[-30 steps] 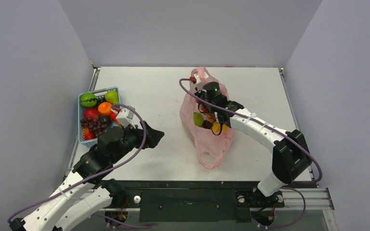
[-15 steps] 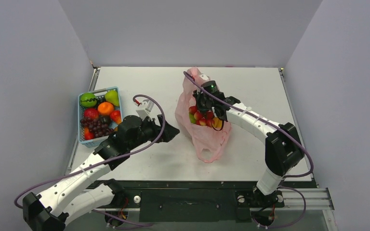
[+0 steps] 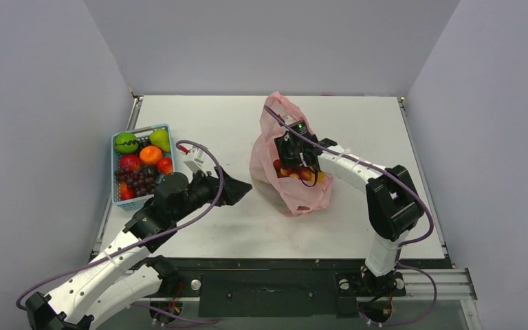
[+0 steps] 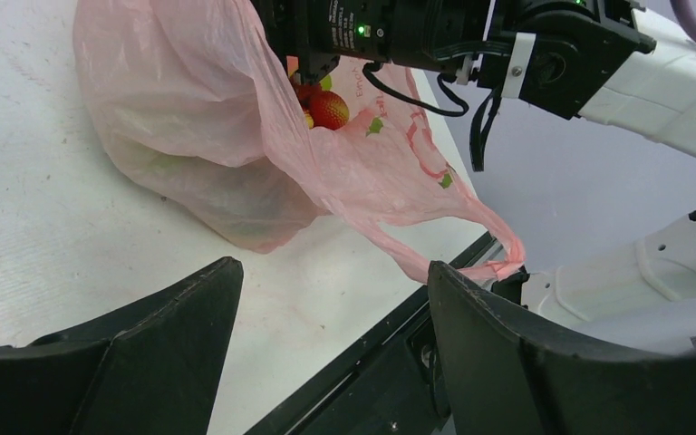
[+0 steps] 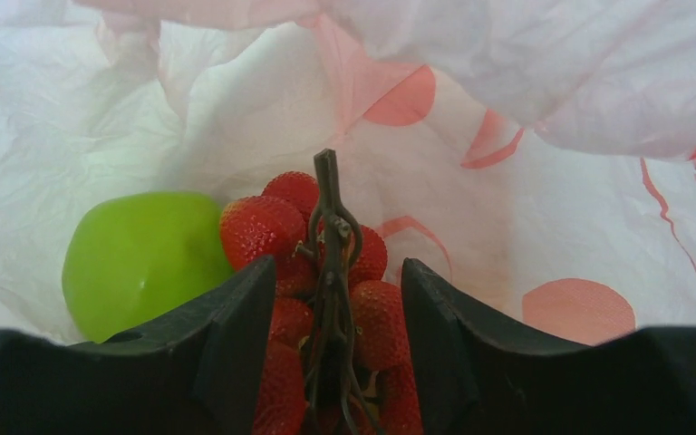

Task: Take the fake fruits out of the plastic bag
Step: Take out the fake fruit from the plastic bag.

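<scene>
The pink plastic bag (image 3: pixel 295 196) lies at the table's middle, its mouth lifted to the left. My right gripper (image 3: pixel 290 161) is inside that mouth. In the right wrist view its jaws stand open (image 5: pixel 337 272) on either side of a cluster of red fake fruits (image 5: pixel 276 222) on a brown stem. A green apple (image 5: pixel 136 258) lies just left of the cluster. My left gripper (image 3: pixel 244 187) hangs open and empty over the table left of the bag (image 4: pixel 199 118). From the left wrist view, red fruit (image 4: pixel 328 107) shows in the bag's mouth.
A light-blue basket (image 3: pixel 117 199) with several other fruits stands at the table's left edge. The bag's knotted handle (image 4: pixel 498 258) trails toward the table's near edge, close to my left gripper's right finger. Grey walls enclose the table.
My right gripper has gone deeper into the bag and its jaws have opened. My left arm has swung from the basket toward the bag. The bag has shifted.
</scene>
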Motion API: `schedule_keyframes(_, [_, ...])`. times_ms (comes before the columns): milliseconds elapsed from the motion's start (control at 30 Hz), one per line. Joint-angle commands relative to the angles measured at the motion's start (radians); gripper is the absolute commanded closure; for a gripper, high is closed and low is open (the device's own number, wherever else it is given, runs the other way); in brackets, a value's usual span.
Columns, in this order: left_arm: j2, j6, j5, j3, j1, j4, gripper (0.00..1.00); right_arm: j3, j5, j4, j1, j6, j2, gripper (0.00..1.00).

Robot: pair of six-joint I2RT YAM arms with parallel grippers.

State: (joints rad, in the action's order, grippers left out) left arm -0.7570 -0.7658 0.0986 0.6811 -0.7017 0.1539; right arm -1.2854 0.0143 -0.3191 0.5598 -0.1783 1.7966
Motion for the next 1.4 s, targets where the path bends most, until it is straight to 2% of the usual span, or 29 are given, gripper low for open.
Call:
schedule_keyframes(0, [0.019,-0.001,-0.011,-0.005,0.018,-0.014,0.27,0.011,-0.068,0.024,0.015,0.022,-0.013,0.50])
schedule_keyframes(133, [0.005,0.000,0.001,0.004,0.022,-0.018,0.27,-0.005,-0.082,0.027,0.018,0.039,0.025,0.51])
schedule_keyframes(200, [-0.002,0.000,0.006,0.009,0.022,-0.019,0.27,-0.016,-0.079,0.026,0.020,0.037,0.038,0.60])
schedule_keyframes(233, [-0.004,0.001,0.007,0.010,0.021,-0.019,0.27,-0.014,-0.080,0.031,0.024,0.035,0.035,0.70])
schedule_keyframes(300, [-0.004,0.002,0.007,0.016,0.022,-0.019,0.27,-0.005,-0.101,0.040,0.038,0.038,0.010,0.81])
schedule_keyframes(433, [-0.010,0.008,0.011,0.035,0.028,-0.012,0.27,0.000,-0.173,0.032,0.080,0.046,-0.063,1.00])
schedule_keyframes(633, [-0.017,0.013,0.035,0.056,0.065,-0.006,0.27,-0.012,-0.179,-0.021,0.087,0.022,-0.172,1.00])
schedule_keyframes(767, [-0.023,-0.004,0.068,0.060,0.105,-0.023,0.27,-0.032,-0.101,-0.073,0.073,0.045,-0.189,1.00])
schedule_keyframes(1000, [-0.072,-0.118,0.239,0.028,0.200,-0.222,0.26,0.043,0.007,0.040,0.076,0.069,-0.294,1.00])
schedule_keyframes(1167, [-0.132,-0.223,0.360,-0.011,0.256,-0.389,0.28,-0.010,0.091,0.015,0.068,0.078,-0.317,1.00])
schedule_keyframes(1367, [-0.155,-0.214,0.395,0.029,0.257,-0.403,0.28,-0.022,0.129,0.030,0.067,0.066,-0.420,1.00])
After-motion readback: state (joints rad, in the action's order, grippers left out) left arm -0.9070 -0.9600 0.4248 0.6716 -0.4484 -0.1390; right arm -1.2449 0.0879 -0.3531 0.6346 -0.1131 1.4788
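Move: The strawberry bunch's middle lies about 3 cm back of the right hand and 4 below, its stem already between the open fingers inside the bag. The green fruit sits some 5 cm to this hand's left and 3 back, the yellow fruit roughly 9 cm to its right and 7 back, both slightly lower than the hand. For the left hand the bunch is about 13 cm ahead, 13 to the right and well below. Right fingers shut on the strawberry stem, lift about 11 cm and back 5; left hand advances 4 cm. ##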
